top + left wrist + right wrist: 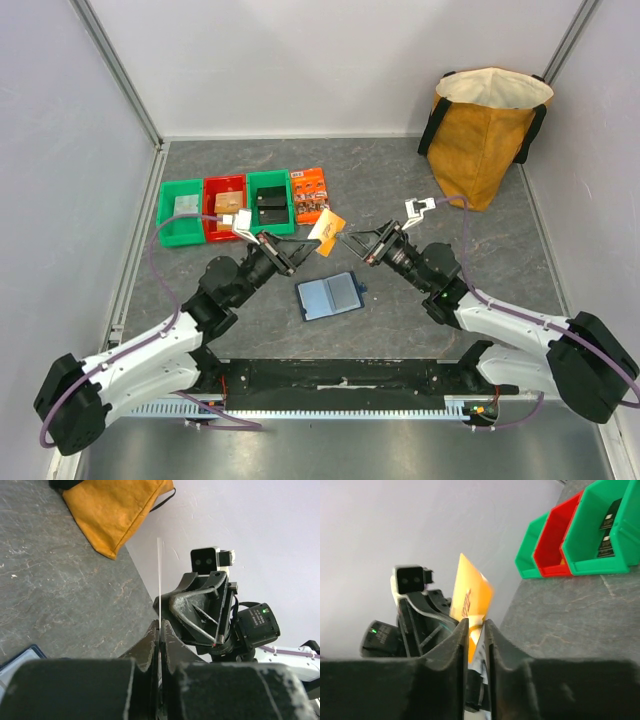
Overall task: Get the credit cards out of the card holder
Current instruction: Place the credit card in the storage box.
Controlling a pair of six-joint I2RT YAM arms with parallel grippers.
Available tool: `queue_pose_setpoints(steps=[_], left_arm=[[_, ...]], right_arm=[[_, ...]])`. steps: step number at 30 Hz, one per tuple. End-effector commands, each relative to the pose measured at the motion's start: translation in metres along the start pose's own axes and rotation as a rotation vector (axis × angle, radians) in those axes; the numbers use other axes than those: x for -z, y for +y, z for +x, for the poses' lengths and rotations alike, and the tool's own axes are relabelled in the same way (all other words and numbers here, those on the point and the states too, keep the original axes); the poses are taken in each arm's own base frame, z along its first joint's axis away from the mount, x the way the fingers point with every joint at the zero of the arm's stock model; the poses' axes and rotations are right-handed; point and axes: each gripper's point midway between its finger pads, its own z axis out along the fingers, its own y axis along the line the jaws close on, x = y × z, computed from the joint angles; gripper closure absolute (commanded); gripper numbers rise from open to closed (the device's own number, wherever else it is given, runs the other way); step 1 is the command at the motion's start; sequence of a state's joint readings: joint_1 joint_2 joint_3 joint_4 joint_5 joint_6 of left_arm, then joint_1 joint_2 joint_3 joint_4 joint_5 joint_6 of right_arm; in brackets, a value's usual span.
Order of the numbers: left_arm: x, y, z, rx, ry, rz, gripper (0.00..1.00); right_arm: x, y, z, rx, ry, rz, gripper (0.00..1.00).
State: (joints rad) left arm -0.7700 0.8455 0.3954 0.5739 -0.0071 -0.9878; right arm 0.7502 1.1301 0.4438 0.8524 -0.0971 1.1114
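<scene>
The card holder (328,295) lies open and flat on the grey table between the two arms, its pale blue sleeves facing up; one corner shows in the left wrist view (20,661). A tan-gold credit card (326,230) hangs in the air above the table. My left gripper (297,256) is shut on it; the card shows edge-on as a thin line (159,580) between those fingertips (160,628). My right gripper (351,241) faces it from the other side. Its jaws (476,625) stand a narrow gap apart around the card's corner (472,595), not pressing on it.
Three bins stand at the back left: green (181,212), red (224,207) and green (270,200), with small items inside. An orange printed packet (309,193) lies beside them. A mustard tote bag (487,130) stands at the back right. Pale walls enclose the table.
</scene>
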Motion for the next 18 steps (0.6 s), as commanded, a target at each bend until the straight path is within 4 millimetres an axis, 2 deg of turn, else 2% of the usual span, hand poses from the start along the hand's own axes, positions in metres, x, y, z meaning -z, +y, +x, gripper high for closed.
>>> queue_pose_setpoints(steps=[1,4,6,8,12,16,18], left_arm=[[0.004,-0.008,-0.021,-0.058,-0.063,-0.002,0.98],[0.009,-0.003,-0.019,-0.112,0.019,-0.005,0.98],[0.014,0.0,-0.018,-0.145,0.094,0.016,0.98],[0.018,-0.001,-0.013,-0.183,0.18,0.052,0.98],[0.027,-0.006,0.005,-0.295,0.387,0.128,0.98],[0.032,-0.022,0.006,-0.425,0.492,0.197,0.98],[0.038,-0.022,0.011,-0.465,0.563,0.209,0.98]], right_arm=[[0.001,0.006,0.001,0.107,0.058,-0.035,0.58],[0.004,0.004,-0.005,0.194,0.14,-0.06,0.36],[0.01,0.0,-0.015,0.249,0.192,-0.069,0.26],[0.015,0.001,-0.016,0.33,0.286,-0.094,0.2],[0.023,0.006,-0.009,0.519,0.482,-0.122,0.17],[0.026,0.016,-0.009,0.643,0.557,-0.178,0.17],[0.027,0.017,-0.008,0.669,0.59,-0.197,0.18]])
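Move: The left hand already pinches the orange card, whose middle lies some 4 cm left and 1 cm ahead of the right hand. The red storage box is about 14 cm ahead, 21 cm left and 18 cm below the left hand. Its green neighbour with the black cards is 11 cm to the right of it, level with it. The open card holder lies 7 cm back, 4 cm right and 20 cm below the left hand. Right fingers open off the card, going right, then up about 4 cm; left keeps pinching, going left, then back. ##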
